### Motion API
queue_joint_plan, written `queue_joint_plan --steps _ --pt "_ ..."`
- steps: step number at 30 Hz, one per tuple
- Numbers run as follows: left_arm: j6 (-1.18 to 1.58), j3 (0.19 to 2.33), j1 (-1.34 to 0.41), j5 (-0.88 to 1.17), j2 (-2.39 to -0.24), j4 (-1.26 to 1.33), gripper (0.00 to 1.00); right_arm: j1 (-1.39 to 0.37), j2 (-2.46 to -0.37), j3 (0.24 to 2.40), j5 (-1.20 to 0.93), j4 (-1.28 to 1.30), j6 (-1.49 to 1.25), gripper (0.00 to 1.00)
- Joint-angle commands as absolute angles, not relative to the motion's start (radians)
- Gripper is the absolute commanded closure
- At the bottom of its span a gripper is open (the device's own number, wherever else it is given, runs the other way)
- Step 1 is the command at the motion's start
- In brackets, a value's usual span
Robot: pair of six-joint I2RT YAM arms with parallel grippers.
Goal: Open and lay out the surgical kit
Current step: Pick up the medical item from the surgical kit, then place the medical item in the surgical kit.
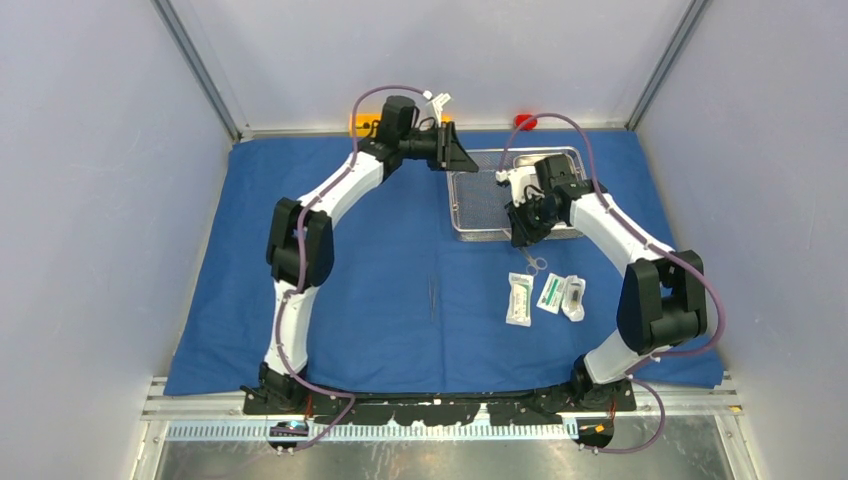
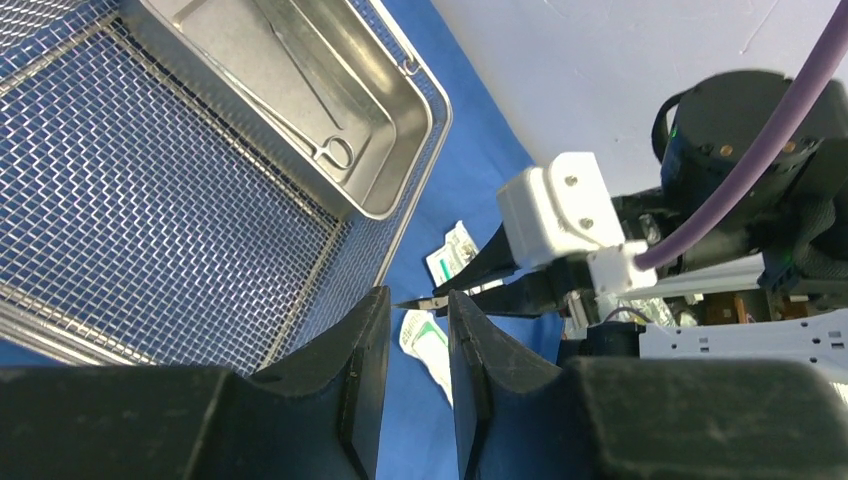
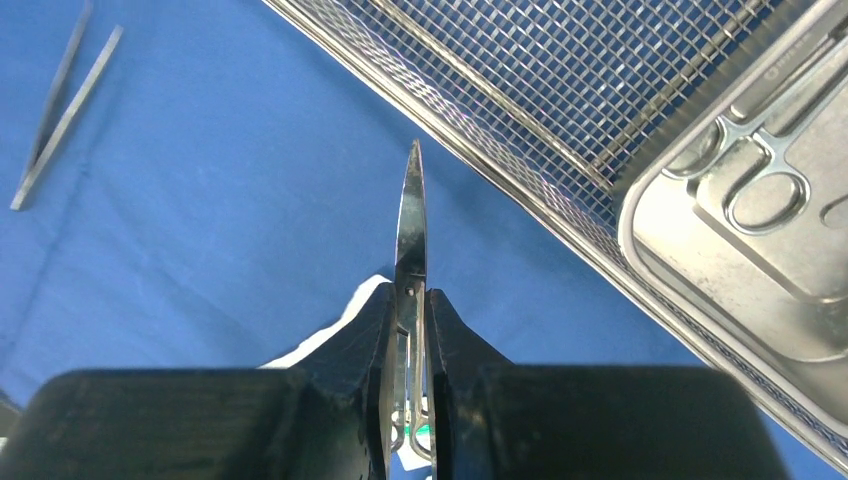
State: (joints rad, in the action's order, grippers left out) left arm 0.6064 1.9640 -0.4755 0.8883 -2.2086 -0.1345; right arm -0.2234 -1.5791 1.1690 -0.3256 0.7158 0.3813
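Note:
The blue cloth wrap (image 1: 380, 270) lies spread flat on the table. On it stand the wire-mesh basket (image 1: 478, 205) and, inside its far right part, the steel tray (image 1: 548, 160). My right gripper (image 3: 408, 295) is shut on slim scissors (image 3: 410, 215), blades pointing past the fingertips, just off the basket's near edge (image 1: 524, 238). My left gripper (image 2: 418, 310) hangs open and empty above the basket's far left corner (image 1: 462, 158). Forceps (image 3: 765, 185) lie in the tray. Tweezers (image 1: 432, 295) and three white packets (image 1: 545, 296) rest on the cloth.
A red block (image 1: 525, 122) and an orange block (image 1: 360, 124) sit behind the cloth's far edge by the back wall. Grey walls close in both sides. The arm bases stand on a metal rail (image 1: 440, 405) at the near edge.

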Motion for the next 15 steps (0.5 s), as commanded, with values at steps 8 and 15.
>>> queue_joint_plan --steps 8,15 --pt "0.522 1.723 -0.419 1.107 -1.975 0.02 0.61 -0.231 -1.509 1.298 -0.607 0.674 0.193 1.0" --pt "0.521 1.489 -0.367 1.293 -1.846 0.32 0.47 -0.237 -1.54 1.346 -0.81 0.558 0.02 1.0"
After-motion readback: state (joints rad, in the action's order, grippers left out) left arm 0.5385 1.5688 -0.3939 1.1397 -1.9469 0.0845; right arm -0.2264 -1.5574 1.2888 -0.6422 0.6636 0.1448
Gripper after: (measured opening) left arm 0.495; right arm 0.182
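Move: The medical item, a pair of scissors already in the right fingers, is about 10 cm back, 12 cm to the right and 13 cm below the left hand, which the right hand thus has ahead-left and above. From the right hand, the tray's middle lies some 14 cm ahead and 8 cm down; on the cloth roughly 10 cm below, the long white packet is about 8 cm back and the tweezers 8 cm back, 19 cm left. The scissors, still pinched near the pivot by the right fingers, are carried up about 7 cm and left about 6 cm, gathering speed, while the right wrist rolls some 20 degrees so its fingertips swing out to the left. The empty left hand backs off and goes left, about 6 cm each way, rising a little, turning slightly clockwise and opening its fingers as the scissors come closer. ##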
